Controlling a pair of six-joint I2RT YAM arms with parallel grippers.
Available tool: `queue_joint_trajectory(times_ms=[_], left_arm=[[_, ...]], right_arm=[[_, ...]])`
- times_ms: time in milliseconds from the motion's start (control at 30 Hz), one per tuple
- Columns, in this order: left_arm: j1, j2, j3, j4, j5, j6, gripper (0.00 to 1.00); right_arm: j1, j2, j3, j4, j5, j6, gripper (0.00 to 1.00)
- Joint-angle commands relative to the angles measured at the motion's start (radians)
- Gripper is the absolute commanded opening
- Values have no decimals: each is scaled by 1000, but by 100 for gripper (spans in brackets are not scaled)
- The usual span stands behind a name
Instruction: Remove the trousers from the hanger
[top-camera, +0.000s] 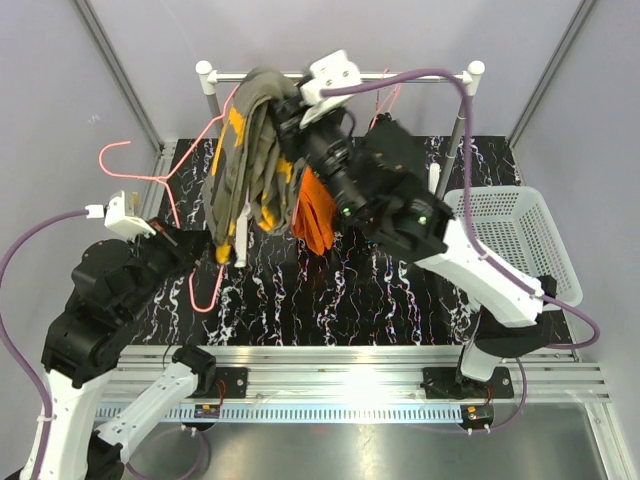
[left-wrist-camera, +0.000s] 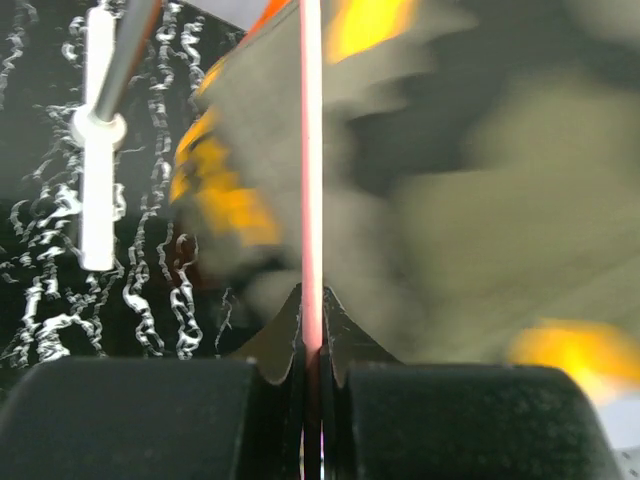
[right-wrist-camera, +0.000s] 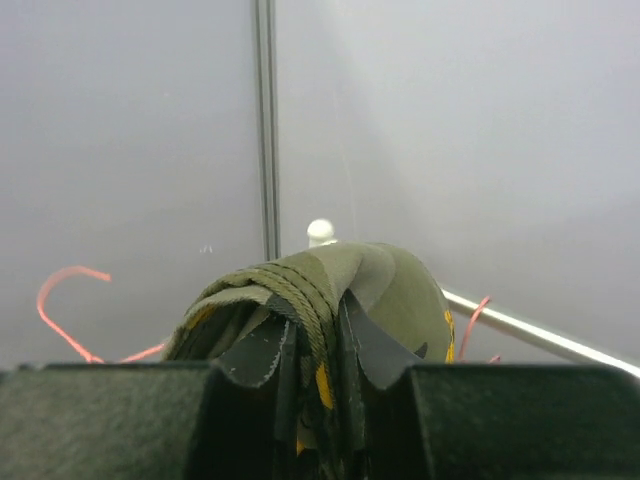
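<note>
Olive-brown camouflage trousers (top-camera: 250, 150) with orange patches hang in a bunch from my right gripper, still draped over a pink wire hanger (top-camera: 165, 180). My right gripper (top-camera: 287, 105) is at the top of the bunch. In the right wrist view it (right-wrist-camera: 317, 325) is shut on the folded waist edge of the camouflage trousers (right-wrist-camera: 380, 280). A plain orange garment (top-camera: 315, 215) hangs just right of them, partly hidden by the right arm. My left gripper (top-camera: 200, 245) is low on the left, shut on the hanger's pink wire (left-wrist-camera: 311, 150), which runs straight up between the left gripper's (left-wrist-camera: 312, 300) fingertips.
The rack's rail (top-camera: 420, 75) spans two white posts (top-camera: 205, 72), with another pink hanger (top-camera: 390, 95) on it. A white mesh basket (top-camera: 520, 240) stands at the right. A black marbled mat (top-camera: 330, 300) covers the table; grey walls close in the back and sides.
</note>
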Motion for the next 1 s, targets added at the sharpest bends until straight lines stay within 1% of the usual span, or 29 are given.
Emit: queue_joint_trajectory(times_ms=[0,33,100,133,333,433,700,767,800,867,900,933,967], left_arm=[[-1,-6,-51,-6,-79,32,0],[-1,-6,-58,-14,-96,33,0],[-1,-10,-69,-23,-120,41,0],[-1,-12,-69,-28,-145,46,0],[-1,-7,-72,-55,-214,85,0],[-1,-6,-88,-55,-229,95,0],[-1,16,-80,-34,-231,102,0],[-1,20,-69,-37,-236,101,0],[-1,20,-59,-40,-236,105,0],[-1,19,-49,-43,-242,110,0],[-1,14,-42,-49,-243,118,0],[-1,13,-40,-52,-251,122,0],[-1,10,-39,-54,-255,125,0]], right_arm=[[-17,-12,211,-13,25,-49,0],[-15,-11,263,-23,34,-80,0],[-15,-15,303,-39,79,-118,0],[-15,-23,317,-38,96,-165,0],[-17,-100,325,-20,249,-336,0],[-18,-143,325,-9,281,-388,0],[-18,-241,308,0,312,-398,0],[-18,-248,300,12,335,-437,0],[-18,-261,290,35,344,-462,0],[-18,-278,216,104,405,-604,0],[-18,-302,175,212,425,-664,0],[-18,-319,81,258,471,-768,0],[-18,-337,26,302,487,-813,0]])
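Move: From the right gripper, pinching the folded camouflage trousers high up, the white basket lies about 46 cm right, 5 cm ahead and 57 cm down. The orange trousers hang some 14 cm ahead, 3 cm right and 33 cm below; the black-and-white trousers are 9 cm to their right, at the same depth and height. From the left gripper, holding the emptying hanger, the camouflage trousers' middle is roughly 9 cm ahead, 6 cm right and 8 cm up. Sweep the right gripper up and rightwards with the camouflage trousers still pinched, about 29 cm right and 11 cm up, drawing back slightly late on, past the hanging clothes towards the basket, swinging it some 35 degrees clockwise. Meanwhile sink the left gripper about 6 cm and ease it left, still gripping the hanger and rolling its left side up. ##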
